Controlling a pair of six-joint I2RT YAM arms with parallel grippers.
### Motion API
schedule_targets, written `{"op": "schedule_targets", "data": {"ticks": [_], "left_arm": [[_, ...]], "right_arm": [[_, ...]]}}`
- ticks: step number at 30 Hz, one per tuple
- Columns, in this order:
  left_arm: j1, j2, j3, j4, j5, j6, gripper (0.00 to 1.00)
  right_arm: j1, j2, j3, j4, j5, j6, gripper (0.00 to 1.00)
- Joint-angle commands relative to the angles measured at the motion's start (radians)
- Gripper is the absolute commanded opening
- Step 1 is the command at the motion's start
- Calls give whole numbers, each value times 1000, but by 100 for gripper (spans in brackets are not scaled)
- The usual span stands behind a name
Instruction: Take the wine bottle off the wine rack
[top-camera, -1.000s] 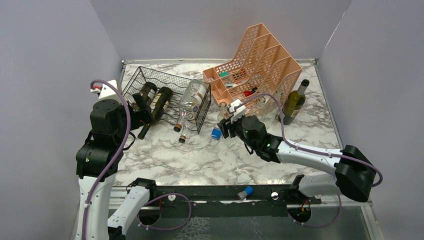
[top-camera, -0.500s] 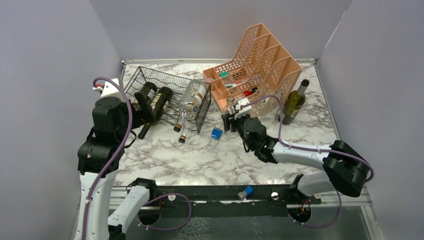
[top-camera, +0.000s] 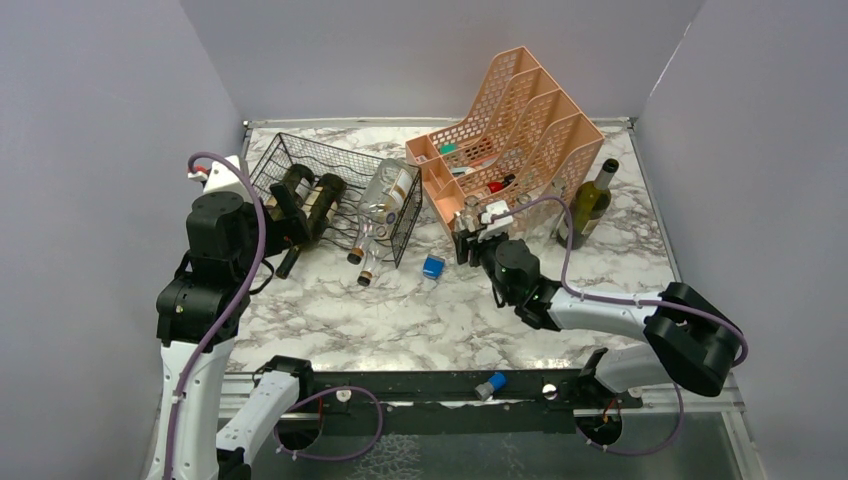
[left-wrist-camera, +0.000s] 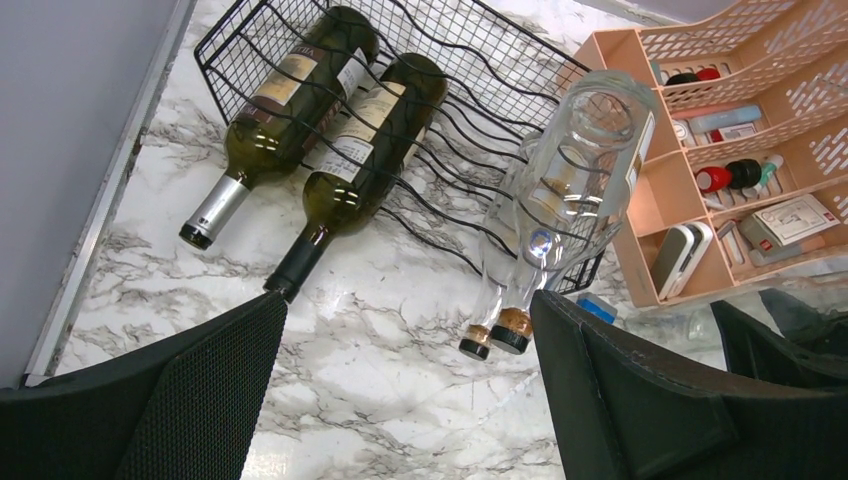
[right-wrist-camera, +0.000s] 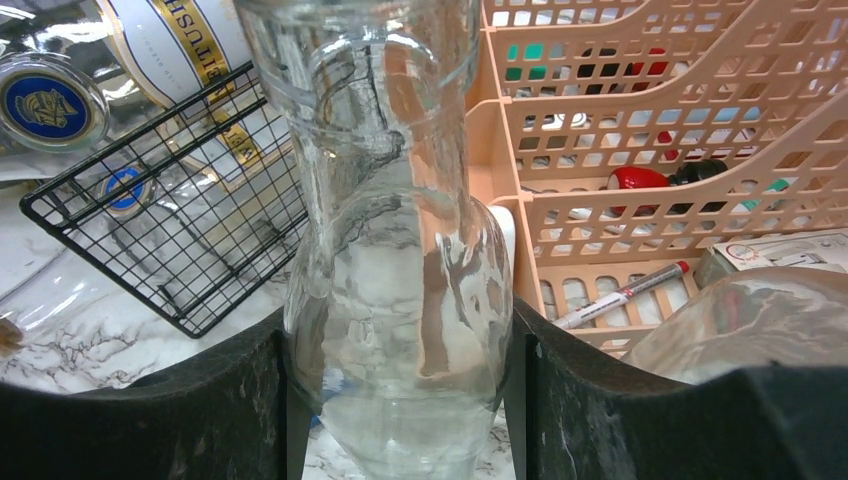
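The black wire wine rack lies at the back left, holding two dark green wine bottles and two clear bottles with their necks toward me. My left gripper hangs open in front of the rack, high over the marble, with nothing between its fingers. My right gripper is shut on a clear glass bottle, held upright between the rack's right end and the peach organizer. In the top view this bottle stands off the rack, just above the right gripper.
The peach perforated file organizer with pens and small items stands at the back, close behind the held bottle. A green bottle stands upright at its right. A small blue object lies on the marble near the rack's corner.
My right gripper has shifted a little right and back toward the organizer with the clear bottle. The left arm has barely moved.
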Motion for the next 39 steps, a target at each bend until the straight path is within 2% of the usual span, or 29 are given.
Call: {"op": "schedule_targets", "data": {"ticks": [1,11,17,24,27,39], "left_arm": [[-3,-13,-4,19,24,-11,99],[-3,-24,-12,19,31,-20,99],[-3,-35,-21,17,35,-27,99],[-3,-32,-30,20,39,-35,99],[-3,-34,-33,21,41,-36,99],[-3,-37,-56,34,47,-38,99]], "right_arm": [[-12,-23,-20,128,39,-22,37],[-32,-29,-62,157,9,-20,39],[-32,-53,-72,115,1,-20,55],[-32,-87,-64,39,-88,-26,77],[-32,-115,-54,-17,-114,-31,81],[-32,-241,-34,-257,-169,-4,85]]}}
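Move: The clear bottle stands upright in the right hand's fingers, its middle about 3 cm below them. From that hand another clear bottle stands about 12 cm right and 5 cm ahead, the orange organizer's middle 17 cm ahead and 4 cm right, and the blue box 8 cm left, 1 cm back and 15 cm below. For the left hand, the held bottle is roughly 36 cm right, 9 cm ahead and 20 cm lower. The right hand carries the bottle 1.5 cm right, then opens and backs off about 2.5 cm, rising slightly. ##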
